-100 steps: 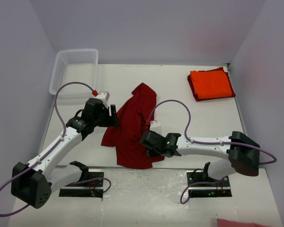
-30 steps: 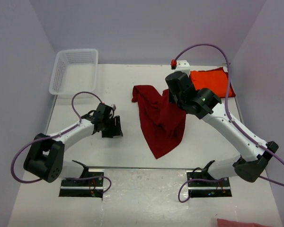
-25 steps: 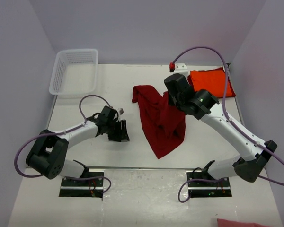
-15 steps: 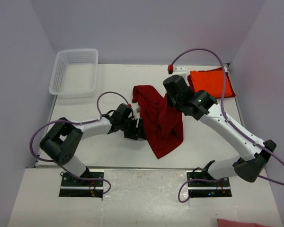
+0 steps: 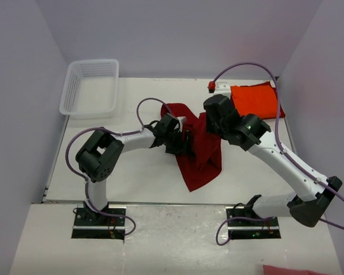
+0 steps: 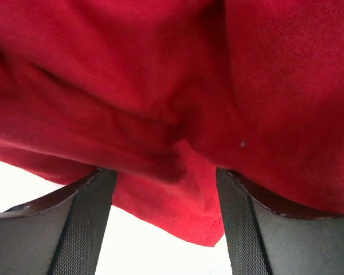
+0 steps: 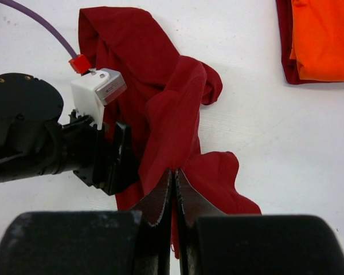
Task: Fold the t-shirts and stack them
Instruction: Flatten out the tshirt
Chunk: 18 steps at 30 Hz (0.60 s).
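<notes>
A dark crimson t-shirt (image 5: 202, 153) hangs bunched over the table's middle, its lower tip on the surface. My right gripper (image 7: 173, 179) is shut on a fold of it near the top (image 5: 209, 123). My left gripper (image 5: 186, 143) reaches in low from the left, pressed against the shirt's left edge. Its jaws are open, and in the left wrist view the red cloth (image 6: 172, 86) drapes over both fingers (image 6: 83, 223), with a hem corner hanging between them. A folded bright orange t-shirt (image 5: 255, 100) lies at the back right on top of a folded dark red cloth (image 7: 288, 63).
A white mesh basket (image 5: 90, 86) stands at the back left corner. Lilac walls close in the table on three sides. A pink cloth (image 5: 289, 269) shows at the bottom right edge, off the table. Purple cables loop above both arms.
My left arm has swung right across the table, from the left side up against the hanging shirt's left edge, and its jaws have stayed open. My right gripper has shut on the shirt and lifted it.
</notes>
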Tool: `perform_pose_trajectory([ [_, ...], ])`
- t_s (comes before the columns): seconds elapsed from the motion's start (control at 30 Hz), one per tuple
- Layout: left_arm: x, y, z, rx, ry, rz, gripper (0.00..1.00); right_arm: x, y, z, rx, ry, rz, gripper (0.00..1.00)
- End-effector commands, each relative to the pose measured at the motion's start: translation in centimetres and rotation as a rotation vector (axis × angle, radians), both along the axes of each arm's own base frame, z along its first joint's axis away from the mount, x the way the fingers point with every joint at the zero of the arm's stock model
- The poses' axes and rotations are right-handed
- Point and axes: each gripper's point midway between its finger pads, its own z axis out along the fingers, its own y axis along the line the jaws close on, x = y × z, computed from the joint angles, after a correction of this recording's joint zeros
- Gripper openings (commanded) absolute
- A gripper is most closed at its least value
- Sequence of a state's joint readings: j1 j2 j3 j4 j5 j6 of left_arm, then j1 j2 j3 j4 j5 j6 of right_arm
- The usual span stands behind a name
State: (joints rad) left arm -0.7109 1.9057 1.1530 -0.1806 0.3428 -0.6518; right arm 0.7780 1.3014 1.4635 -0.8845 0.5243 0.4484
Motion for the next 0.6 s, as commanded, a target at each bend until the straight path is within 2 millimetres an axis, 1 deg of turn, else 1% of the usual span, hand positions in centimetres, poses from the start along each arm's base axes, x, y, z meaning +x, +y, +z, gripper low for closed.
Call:
perform_pose_trajectory([
  [0.0,-0.3,0.8,-2.2,0.104,-0.001,0.013,0.72,-0.3,0.2,1.9,0.069,-0.051,0.009,0.0],
  [0.03,-0.4,0.9,-2.5,0.12,-0.006,0.013,0.72,-0.4,0.0,1.8,0.07,-0.051,0.007,0.0],
  [0.1,-0.4,1.9,-3.5,0.178,-0.015,0.029,0.71,-0.4,0.0,1.8,0.072,-0.053,0.007,0.0],
  [0.13,-0.6,2.1,-3.8,0.196,-0.015,0.026,0.67,-0.5,0.0,1.8,0.073,-0.053,0.008,0.0],
  [0.17,-0.7,2.7,-4.4,0.229,-0.021,0.034,0.61,-0.5,0.0,1.9,0.079,-0.057,0.009,0.0],
  [0.2,-0.9,2.9,-4.6,0.243,-0.021,0.033,0.46,-0.5,0.0,1.9,0.078,-0.055,0.013,0.0],
  [0.23,-1.1,3.1,-4.9,0.254,-0.02,0.033,0.39,-0.5,0.1,2.0,0.083,-0.058,0.013,0.0],
  [0.27,-1.4,3.5,-5.3,0.266,-0.013,0.033,0.26,-0.5,0.0,2.0,0.083,-0.058,0.012,0.0],
  [0.33,-1.9,3.8,-5.7,0.276,0.0,0.031,0.06,-0.5,-0.1,2.0,0.08,-0.06,0.006,0.0],
  [0.37,-2.3,4.1,-5.8,0.279,0.005,0.03,0.0,-0.5,-0.2,2.1,0.078,-0.063,0.001,0.0],
  [0.4,-2.3,4.3,-5.7,0.279,0.002,0.033,0.0,-0.3,-0.3,2.1,0.073,-0.066,-0.007,0.0],
  [0.43,-2.4,4.5,-5.4,0.28,-0.009,0.027,0.0,-0.1,-0.7,2.0,0.053,-0.074,-0.029,0.0],
  [0.47,-2.4,5.0,-4.3,0.286,-0.035,0.038,0.0,0.2,-0.8,1.8,0.031,-0.07,-0.038,0.0],
  [0.53,-2.1,5.9,-2.5,0.306,-0.076,0.062,0.0,0.8,-1.2,2.2,-0.005,-0.09,-0.065,0.0],
  [0.57,-1.7,6.7,0.2,0.313,-0.128,0.085,0.0,1.4,-1.8,2.4,-0.042,-0.11,-0.096,0.0],
])
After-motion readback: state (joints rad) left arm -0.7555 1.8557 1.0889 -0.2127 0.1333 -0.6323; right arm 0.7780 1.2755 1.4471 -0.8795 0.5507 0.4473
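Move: Just under the left hand's open fingers, some 2 cm down, lies the left-side fold of the red t-shirt. The shirt's loose near corner is about 17 cm back and 4 cm right of that hand, its far end roughly 16 cm ahead and 2 cm left. The orange t-shirt stack sits about 20 cm ahead and 30 cm right. For the raised right hand, the fold is some 10 cm left, level with it, and 26 cm below. Sinking about 2 cm onto the red shirt, the left hand shuts its wide-open fingers and pinches the fold, tilting some 10 degrees. It then draws the pinched cloth left, ending about 2.5 cm left of its start and rising only slightly. The right hand nearly stays in place, still holding its part of the shirt up off the table. ##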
